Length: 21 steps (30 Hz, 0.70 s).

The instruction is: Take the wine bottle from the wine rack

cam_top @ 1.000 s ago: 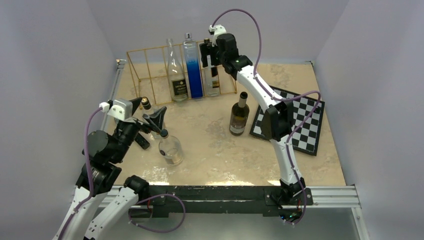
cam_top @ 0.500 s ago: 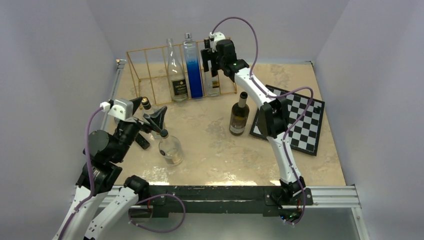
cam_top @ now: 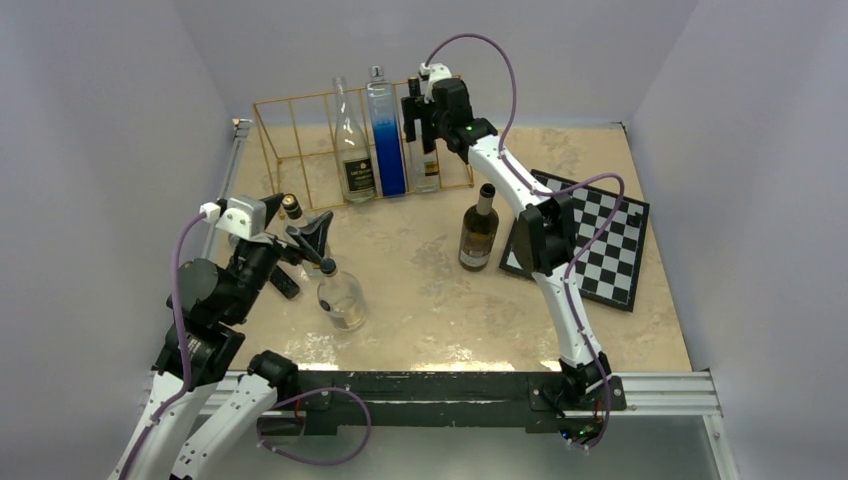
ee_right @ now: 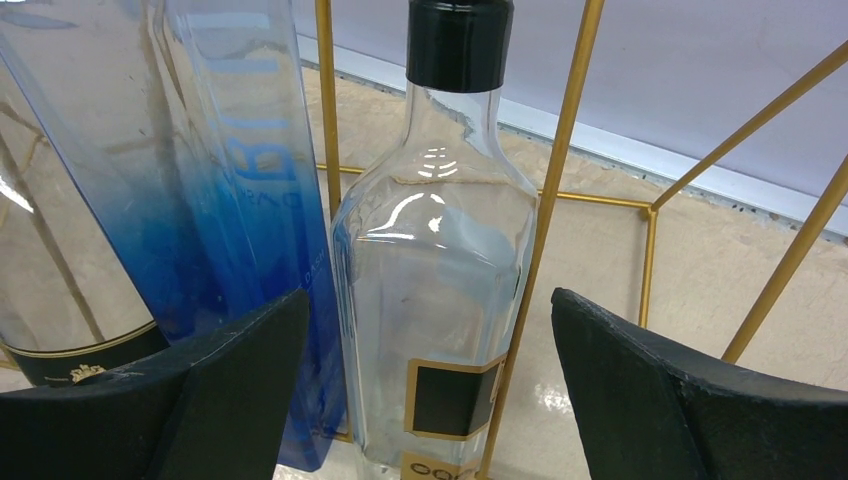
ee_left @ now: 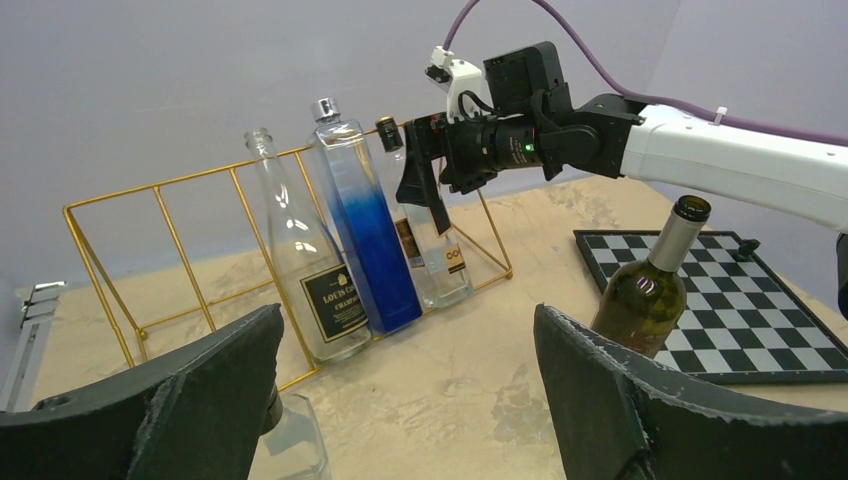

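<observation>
The gold wire wine rack (cam_top: 300, 150) stands at the back and holds three upright bottles: a clear one with a black label (cam_top: 352, 150), a blue one (cam_top: 385, 140) and a clear square one with a black cap (cam_top: 425, 160). My right gripper (cam_top: 418, 110) is open at the black-capped bottle's upper part. In the right wrist view that bottle (ee_right: 440, 250) stands between my spread fingers (ee_right: 230, 390), in front of a gold rack wire (ee_right: 545, 220); no contact shows. My left gripper (cam_top: 302, 258) is open and empty over the table's left side.
A dark green wine bottle (cam_top: 478, 230) stands on the table beside a chessboard (cam_top: 590, 245). A clear bottle (cam_top: 342, 298) stands by my left gripper, and a dark-capped bottle top (cam_top: 292, 207) shows behind it. The rack's left slots hold nothing.
My right gripper has moved down a little at the black-capped bottle in the rack. The left arm and all bottles have not moved.
</observation>
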Available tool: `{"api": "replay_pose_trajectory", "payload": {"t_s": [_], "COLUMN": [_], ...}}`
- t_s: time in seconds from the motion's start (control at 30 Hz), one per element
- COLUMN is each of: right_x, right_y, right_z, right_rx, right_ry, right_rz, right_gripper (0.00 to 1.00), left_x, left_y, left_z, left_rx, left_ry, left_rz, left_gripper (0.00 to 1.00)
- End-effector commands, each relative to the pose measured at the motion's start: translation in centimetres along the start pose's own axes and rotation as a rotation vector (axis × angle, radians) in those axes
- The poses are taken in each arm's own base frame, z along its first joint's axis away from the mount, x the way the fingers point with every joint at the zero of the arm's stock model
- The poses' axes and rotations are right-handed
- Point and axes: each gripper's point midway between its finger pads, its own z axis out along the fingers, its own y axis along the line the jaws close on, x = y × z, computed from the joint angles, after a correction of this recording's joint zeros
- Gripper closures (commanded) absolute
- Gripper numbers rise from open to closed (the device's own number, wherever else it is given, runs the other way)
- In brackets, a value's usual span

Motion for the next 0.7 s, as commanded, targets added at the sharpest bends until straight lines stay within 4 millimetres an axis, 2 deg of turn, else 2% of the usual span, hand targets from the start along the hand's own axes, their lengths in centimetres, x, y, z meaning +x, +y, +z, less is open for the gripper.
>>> {"api": "replay_pose_trajectory", "payload": {"t_s": [0.0,0.03,0.1,0.2,0.33,0.37,0.43,0.5,0.57,0.6,0.67], "right_x": [-4.0,-3.8,-5.5,-9.0,-13.9,-15.4,-17.2,-18.0,-17.2,-16.5,-13.7], "right_y": [1.0,1.1,1.4,1.7,2.2,2.3,2.3,2.0,1.8,1.8,1.5], "right_z": [-2.1,-2.1,-2.9,-5.1,-9.5,-11.3,-14.2,-17.4,-20.5,-21.9,-24.7], "right_rx": [-0.031,-0.038,-0.056,-0.072,-0.107,-0.111,-0.111,-0.097,-0.097,-0.102,-0.105], "right_ry": [-0.089,-0.095,-0.137,-0.196,-0.299,-0.334,-0.368,-0.376,-0.355,-0.339,-0.268], "right_rz": [0.065,0.061,0.046,-0.004,-0.064,-0.077,-0.094,-0.094,-0.08,-0.076,-0.056], "right_gripper": [0.07,0.07,0.07,0.06,0.04,0.03,0.03,0.02,0.02,0.03,0.04], "left_x": [-0.8,-0.8,-0.6,-0.4,-0.4,-0.4,-0.3,-0.1,-0.1,0.0,-0.1], "left_y": [0.0,0.0,0.1,0.0,-0.2,-0.1,0.1,0.3,0.5,0.6,0.7], "left_z": [0.3,0.3,0.4,0.6,0.7,0.7,0.7,0.7,0.7,0.7,0.6], "left_rx": [0.002,-0.001,-0.004,0.002,0.009,0.006,-0.004,-0.018,-0.029,-0.032,-0.04], "left_ry": [-0.036,-0.035,-0.032,-0.025,-0.024,-0.024,-0.023,-0.017,-0.016,-0.017,-0.02], "left_rz": [-0.005,-0.003,-0.004,-0.005,-0.007,-0.007,-0.005,-0.001,0.002,0.004,0.005], "left_gripper": [0.02,0.02,0.02,0.02,0.02,0.02,0.02,0.02,0.02,0.02,0.02]}}
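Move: The clear, black-capped wine bottle in the rack stands between the right hand's open fingers, its middle about 3 cm ahead, 1 cm left and 2 cm below. The blue bottle is roughly 8 cm left and 2 cm ahead, the champagne-shaped one 15 cm left and level; the dark bottle stands about 17 cm back and 10 cm right. From the left hand the clear bottle lies some 41 cm ahead, 19 cm right and 21 cm lower. Fingers still open, the right hand backs off the clear bottle, rising about 20 cm and drawing back 10. ##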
